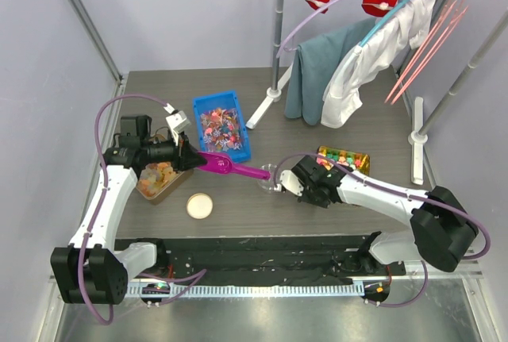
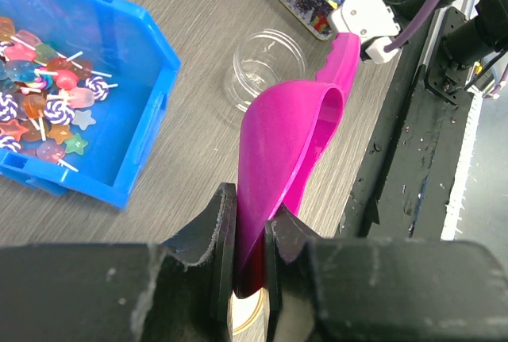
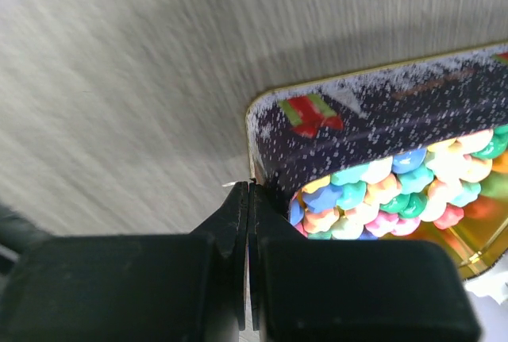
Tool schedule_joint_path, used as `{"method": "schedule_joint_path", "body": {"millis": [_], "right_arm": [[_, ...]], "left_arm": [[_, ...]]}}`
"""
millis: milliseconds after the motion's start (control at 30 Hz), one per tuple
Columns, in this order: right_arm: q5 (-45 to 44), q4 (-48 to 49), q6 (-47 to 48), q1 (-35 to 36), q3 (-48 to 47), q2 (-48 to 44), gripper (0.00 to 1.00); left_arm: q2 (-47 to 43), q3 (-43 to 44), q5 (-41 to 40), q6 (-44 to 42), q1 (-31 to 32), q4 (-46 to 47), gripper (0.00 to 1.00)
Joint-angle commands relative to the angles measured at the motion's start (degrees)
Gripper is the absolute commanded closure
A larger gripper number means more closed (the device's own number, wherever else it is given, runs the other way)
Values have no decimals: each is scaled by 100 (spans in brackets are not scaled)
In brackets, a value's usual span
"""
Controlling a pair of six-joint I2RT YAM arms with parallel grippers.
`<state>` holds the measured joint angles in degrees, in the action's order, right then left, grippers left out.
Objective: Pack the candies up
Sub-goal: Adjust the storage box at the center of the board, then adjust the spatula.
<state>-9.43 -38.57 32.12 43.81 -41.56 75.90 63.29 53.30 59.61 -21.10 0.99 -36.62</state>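
Note:
The candies (image 1: 220, 124) lie in a blue bin (image 1: 240, 149) at the back of the table. They also show in the left wrist view (image 2: 40, 88). My left gripper (image 1: 197, 159) (image 2: 250, 215) is shut on the bowl end of an empty magenta scoop (image 1: 230, 168) (image 2: 294, 136). Its handle points right toward an empty clear jar (image 1: 269, 176) (image 2: 266, 64). My right gripper (image 1: 287, 180) (image 3: 249, 187) is shut and holds nothing I can see. It sits low, right beside the jar and at the corner of the sweets tin.
A dark tin (image 1: 343, 158) (image 3: 381, 128) of pastel sweets stands right of the jar. A tub of orange gummy pieces (image 1: 157, 180) sits under my left arm. A round lid (image 1: 200, 205) lies near the front. A clothes rack (image 1: 357, 48) stands at the back.

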Motion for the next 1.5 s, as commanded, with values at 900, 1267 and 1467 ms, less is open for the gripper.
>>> {"method": "schedule_joint_path", "body": {"millis": [900, 1267, 1467], "right_arm": [[1374, -758, 692, -1386, -923, -1155, 81], [100, 542, 426, 425, -1941, -1184, 25], [-24, 946, 550, 1006, -2549, -752, 22]], "left_arm": [[157, 14, 366, 115, -47, 155, 100], [1045, 444, 350, 642, -38, 41, 100], [1361, 734, 121, 1117, -47, 59, 100]]}}
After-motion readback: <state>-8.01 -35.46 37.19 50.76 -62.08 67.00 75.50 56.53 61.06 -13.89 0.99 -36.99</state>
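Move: The storage box of coloured candies has its middle about 6 cm ahead of the right hand and 7 cm to its right, at roughly fingertip height, with the shut fingers at its near wall close to the left corner. The glass jar stands about 11 cm left and 5 cm ahead of that hand. Above the jar is the scoop's handle end, some 13 cm left, 3 cm ahead and 12 cm up. From the left hand, the box lies roughly 33 cm right, 1 cm ahead and 18 cm below. With its fingers still shut, the right hand sweeps about 10 cm to the right and 5 cm forward, bearing on the storage box's near wall and turning some 15 degrees clockwise, then leaves the box, rising about 16 cm while swinging far back to the left, tilting its fingertips left and forward and opening wide towards the scoop's handle end, which it doesn't yet grip. The left hand keeps its grip on the scoop and holds still until late, when it sinks about 3 cm, eases slightly forward and turns some 15 degrees. ##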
